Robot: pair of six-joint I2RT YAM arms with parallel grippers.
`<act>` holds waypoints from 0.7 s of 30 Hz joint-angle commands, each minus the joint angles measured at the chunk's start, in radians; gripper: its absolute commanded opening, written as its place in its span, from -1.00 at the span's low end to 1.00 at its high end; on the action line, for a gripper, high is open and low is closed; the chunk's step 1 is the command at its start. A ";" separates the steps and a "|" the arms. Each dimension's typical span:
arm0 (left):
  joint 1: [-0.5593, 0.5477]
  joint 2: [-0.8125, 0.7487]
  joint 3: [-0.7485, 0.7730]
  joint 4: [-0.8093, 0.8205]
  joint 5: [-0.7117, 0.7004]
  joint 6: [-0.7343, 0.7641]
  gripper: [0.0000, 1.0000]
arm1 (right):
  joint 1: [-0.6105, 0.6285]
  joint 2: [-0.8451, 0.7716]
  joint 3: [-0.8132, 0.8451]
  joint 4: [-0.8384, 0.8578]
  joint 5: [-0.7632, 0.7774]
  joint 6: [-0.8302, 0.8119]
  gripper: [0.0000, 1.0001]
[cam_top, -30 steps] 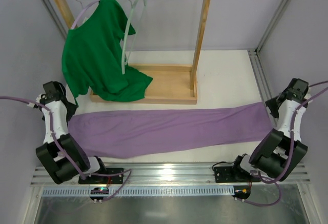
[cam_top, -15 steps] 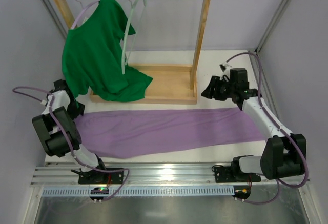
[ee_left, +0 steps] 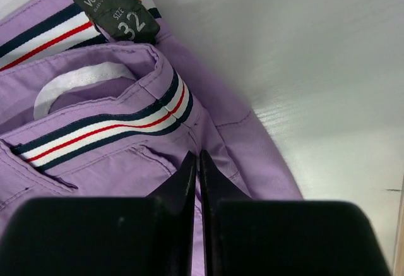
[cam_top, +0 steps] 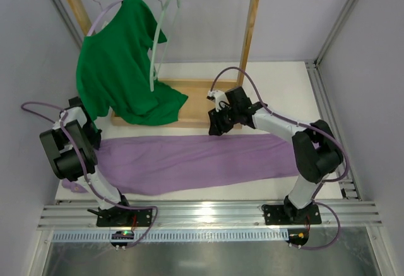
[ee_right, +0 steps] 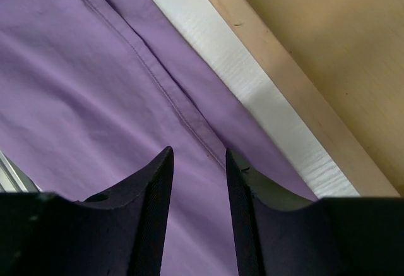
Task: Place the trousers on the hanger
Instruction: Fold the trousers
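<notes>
The lilac trousers (cam_top: 189,159) lie flat across the table in front of the rack, waistband end to the left. My left gripper (cam_top: 88,134) is at that end. In the left wrist view my left gripper (ee_left: 196,157) is shut on the trousers (ee_left: 76,162) just below the striped waistband (ee_left: 107,127). My right gripper (cam_top: 214,127) is over the trousers' far edge at mid-length. In the right wrist view my right gripper (ee_right: 197,156) stands open just above a leg seam (ee_right: 158,80). The pale grey-green hanger (cam_top: 158,36) hangs bare on the rack's rail.
A wooden rack (cam_top: 249,42) stands behind the trousers, its base (cam_top: 208,105) close to my right gripper. A dark green T-shirt (cam_top: 117,67) hangs on a lavender hanger (cam_top: 104,14) at the rack's left. A dark size label (ee_left: 117,11) sits on the waistband.
My right arm swung from the table's right side to the middle of the trousers' far edge. My left gripper moved to the waistband end and closed there.
</notes>
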 commanded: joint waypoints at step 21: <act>0.027 -0.089 0.023 0.063 0.071 0.015 -0.99 | 0.027 0.266 0.211 -0.141 -0.224 -0.280 -0.15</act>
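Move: The right hand, empty and half open, has the trousers' side seam near their far edge, about mid-length, some 4 cm to its left, 2 cm back and 8 cm below. The rack's near board has its middle some 12 cm left of this hand and 3 cm ahead; its right post foot is 9 cm right and 4 cm ahead, both about 8 cm down. The left hand already pinches the trousers' waist corner at its fingertips; that seam spot lies about 38 cm to its right, 1 cm ahead, level. Keeping its shut pinch on the waist corner, the left hand holds still, then rises about 1.5 cm, with a hint of forward. The right hand sinks about 5 cm towards the far-edge seam, shifting 3 cm left in the first half, and turns some 15 degrees counter-clockwise; its fingers stay half open and seem not to touch the cloth yet. ##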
